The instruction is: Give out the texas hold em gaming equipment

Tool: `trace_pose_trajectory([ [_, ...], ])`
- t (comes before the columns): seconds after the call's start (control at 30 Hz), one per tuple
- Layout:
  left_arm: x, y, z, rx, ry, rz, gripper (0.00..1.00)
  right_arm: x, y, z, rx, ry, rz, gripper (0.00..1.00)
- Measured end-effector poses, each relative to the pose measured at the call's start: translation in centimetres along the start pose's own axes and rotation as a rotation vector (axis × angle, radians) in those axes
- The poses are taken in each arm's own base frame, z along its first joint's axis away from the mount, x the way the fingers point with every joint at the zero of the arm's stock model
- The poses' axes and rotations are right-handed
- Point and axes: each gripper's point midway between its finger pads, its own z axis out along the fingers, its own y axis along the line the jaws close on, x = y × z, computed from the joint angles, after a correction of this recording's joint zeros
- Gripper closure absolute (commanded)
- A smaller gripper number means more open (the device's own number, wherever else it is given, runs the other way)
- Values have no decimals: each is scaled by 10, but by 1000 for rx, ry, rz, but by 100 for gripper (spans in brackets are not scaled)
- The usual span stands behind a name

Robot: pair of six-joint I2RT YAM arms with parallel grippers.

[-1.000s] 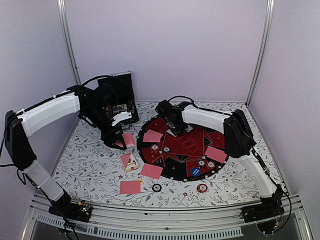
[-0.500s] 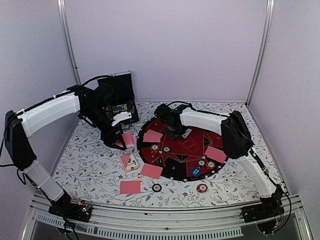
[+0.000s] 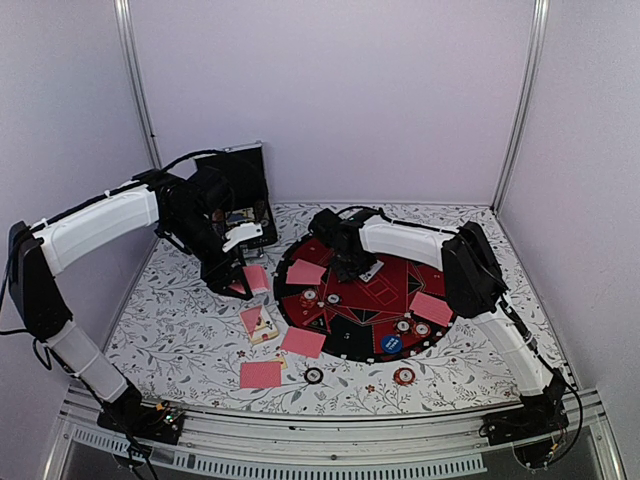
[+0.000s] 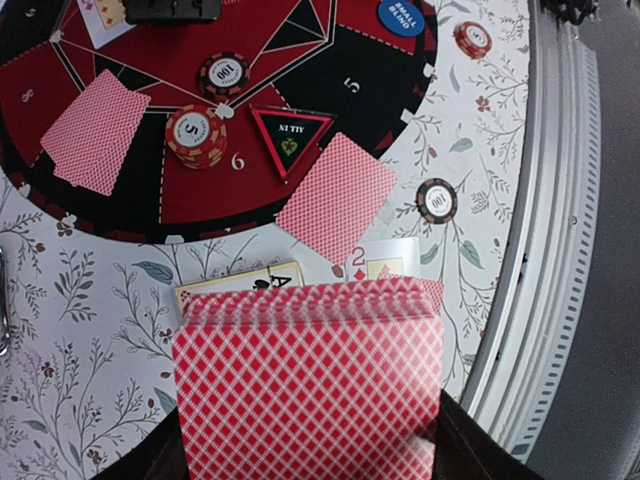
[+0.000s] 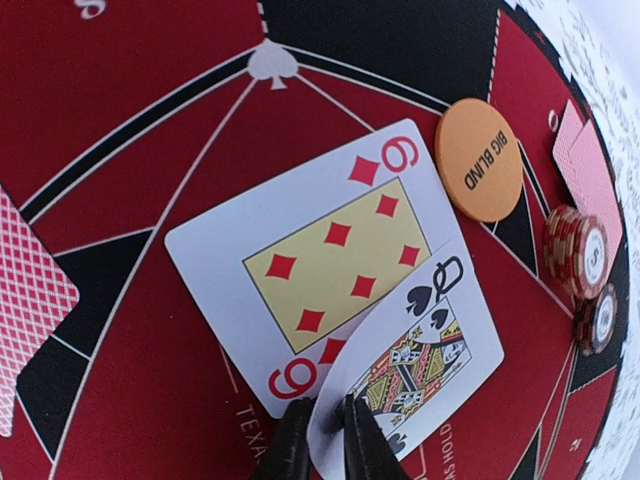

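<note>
My right gripper [image 5: 325,440] is low over the round mat [image 3: 385,295], its two fingers opening to let go of the near edge of a face-up queen of spades [image 5: 425,350]. The queen bends down over a face-up six of diamonds [image 5: 320,255] lying on the mat. In the top view the right gripper [image 3: 352,265] is at the mat's middle. My left gripper [image 3: 235,283] hovers left of the mat, shut on the pink-red-backed deck [image 4: 310,390], which hides its fingers. Face-down singles [image 3: 305,272] [image 3: 432,308] lie on the mat, with poker chips [image 4: 196,135] [image 5: 580,250] stacked there.
An open black case [image 3: 240,190] stands at the back left. More face-down cards [image 3: 303,342] [image 3: 261,374] and two loose chips [image 3: 313,375] [image 3: 404,376] lie near the front edge. An orange big blind button [image 5: 485,160] and a blue small blind button [image 4: 400,15] sit on the mat.
My right gripper has shifted a little nearer and lower over the mat, and a white face-up card now shows beside it. The left arm has not moved.
</note>
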Motion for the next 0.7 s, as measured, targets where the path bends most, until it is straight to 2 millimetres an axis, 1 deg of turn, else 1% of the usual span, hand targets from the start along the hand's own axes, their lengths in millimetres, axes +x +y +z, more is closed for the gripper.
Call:
trace_pose_trajectory([
  [0.1, 0, 0, 0, -1, -1, 1, 100, 1, 3, 0, -19, 6, 12, 66],
  [0.17, 0, 0, 0, -1, -1, 4, 100, 0, 1, 1, -27, 8, 26, 59],
  [0.27, 0, 0, -1, -1, 0, 6, 100, -3, -1, -1, -72, 14, 58, 46],
  [0.4, 1, 0, -1, 0, 2, 7, 100, -8, -3, -9, -157, 17, 95, 30],
  [0.47, 1, 0, -1, -1, 3, 7, 100, -14, -4, -19, -203, 8, 117, 24],
  [0.53, 1, 0, -1, -1, 4, 6, 100, -24, -8, -34, -253, -15, 143, 20],
  [0.6, 1, 0, -1, -1, 4, 6, 100, -35, -13, -50, -299, -44, 172, 18],
  [0.7, 1, 0, -1, -1, 5, 6, 100, -50, -23, -81, -385, -94, 220, 17],
])
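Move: The queen of spades is still at the right fingertips, held at its near-left end and bowed on the felt; its middle is about 3 cm ahead, 2 cm right and 1 cm down. The six of diamonds lies some 5 cm ahead and 2 cm left, the Big Blind disc roughly 9 cm ahead and 2 cm right, a face-down card about 12 cm left and 1 cm ahead. From the left hand the queen is some 20 cm ahead, 25 cm right and 15 cm lower. The right fingertips let go of the queen's near end, spreading from barely parted to wide while the hand stays almost in place low over the felt. Then the hand lifts away, faster and faster, nearly straight up by about 10 cm with a slight drift left, rolling some 25 degrees so that its left side rises. ##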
